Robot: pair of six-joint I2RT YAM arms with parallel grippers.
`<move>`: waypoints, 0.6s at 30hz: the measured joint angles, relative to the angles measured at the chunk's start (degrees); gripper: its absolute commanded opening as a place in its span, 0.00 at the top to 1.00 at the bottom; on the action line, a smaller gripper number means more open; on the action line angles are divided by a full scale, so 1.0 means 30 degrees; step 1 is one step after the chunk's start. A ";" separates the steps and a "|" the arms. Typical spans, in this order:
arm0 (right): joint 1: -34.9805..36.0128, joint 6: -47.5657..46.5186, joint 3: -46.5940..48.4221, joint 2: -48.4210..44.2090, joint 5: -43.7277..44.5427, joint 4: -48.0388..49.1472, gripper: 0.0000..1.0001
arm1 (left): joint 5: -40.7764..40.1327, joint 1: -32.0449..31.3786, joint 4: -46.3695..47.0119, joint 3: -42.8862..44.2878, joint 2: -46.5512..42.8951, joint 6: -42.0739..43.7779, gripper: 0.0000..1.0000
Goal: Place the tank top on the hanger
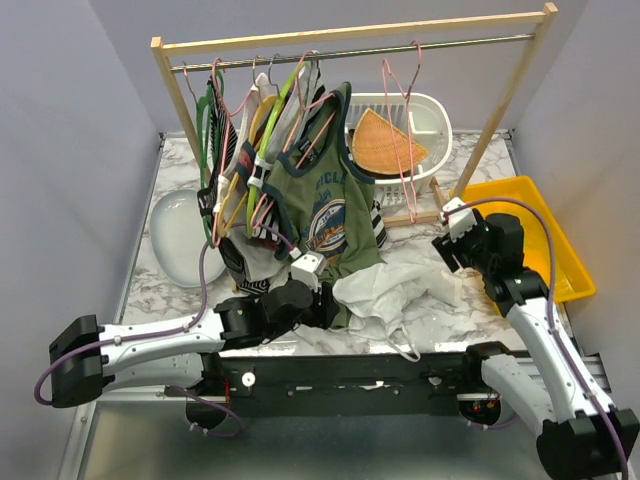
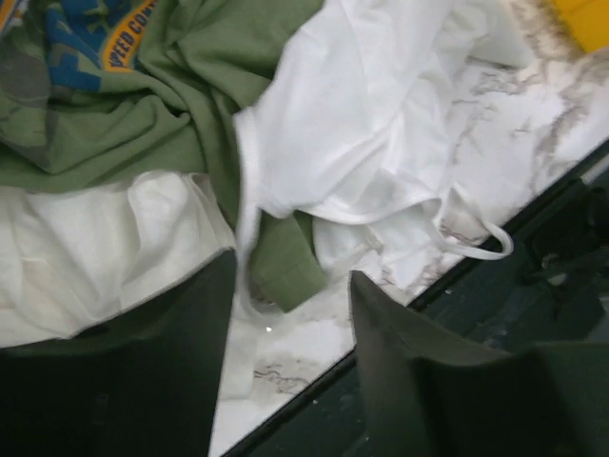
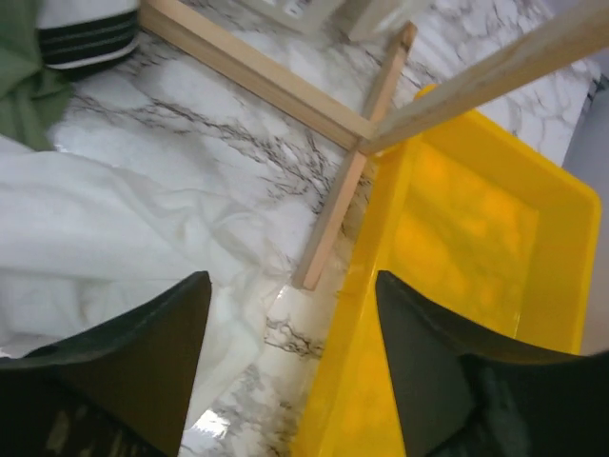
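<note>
The white tank top [image 1: 395, 295] lies crumpled on the marble table in front of the rack, one narrow strap [image 2: 471, 243] trailing toward the near edge. A thin pink wire hanger [image 1: 403, 150] hangs bare from the rail, to the right of the other clothes. My left gripper [image 1: 322, 305] hovers over the top's left edge where it meets green cloth. Its jaws [image 2: 293, 268] are open with nothing between them. My right gripper [image 1: 443, 250] is at the top's right end beside the yellow bin, also open and empty [image 3: 293, 278]. The white tank top [image 3: 114, 228] lies just left of it.
An olive-green printed top [image 1: 325, 215] hangs low from the crowded left half of the rack, its hem on the table [image 2: 143, 124]. The rack's wooden foot [image 3: 347, 190] lies against a yellow bin [image 1: 530, 235]. A white basket [image 1: 435, 115] stands behind, and a white dish [image 1: 178, 238] at left.
</note>
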 measured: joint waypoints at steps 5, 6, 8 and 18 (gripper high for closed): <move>-0.0036 -0.0430 0.1647 -0.3286 -0.3038 -0.3009 0.16 | 0.1923 0.0029 -0.0546 0.0036 -0.2091 0.0852 0.23; -0.0036 -0.0495 0.2259 -0.3570 -0.3512 -0.3512 0.16 | 0.2280 0.0029 -0.0648 0.0080 -0.2412 0.1005 0.22; -0.0036 -0.0546 0.3905 -0.3912 -0.4721 -0.4707 0.16 | 0.3271 0.0029 -0.0911 0.0270 -0.3249 0.1523 0.22; -0.0036 0.1661 1.2007 -0.1654 -1.2043 -0.9238 0.11 | 0.5450 0.0029 -0.1698 -0.0066 -0.4816 0.2688 0.21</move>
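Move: Nearest the right hand's path, the near lower end of the pink hanger hangs some 22 cm above this hand, 13 cm to its left and 6 cm back. The green shirt hangs roughly 14 cm left of that end and 8 cm farther out. The white tank top lies about 13 cm left of the right hand, 3 cm back and 12 cm below. From the left hand, the tank top is 15 cm right, 6 cm ahead and 8 cm below. Clear of the tank top, the right hand climbs fast, about 20 cm, while drawing back and swinging left some 10 cm each, towards the near end of the pink hanger; it turns roughly 30 degrees counter-clockwise and its fingers spread wider. The left hand lifts and backs away from the tank top's near-left corner, about 5 cm each way, opening further and turning a little clockwise. ##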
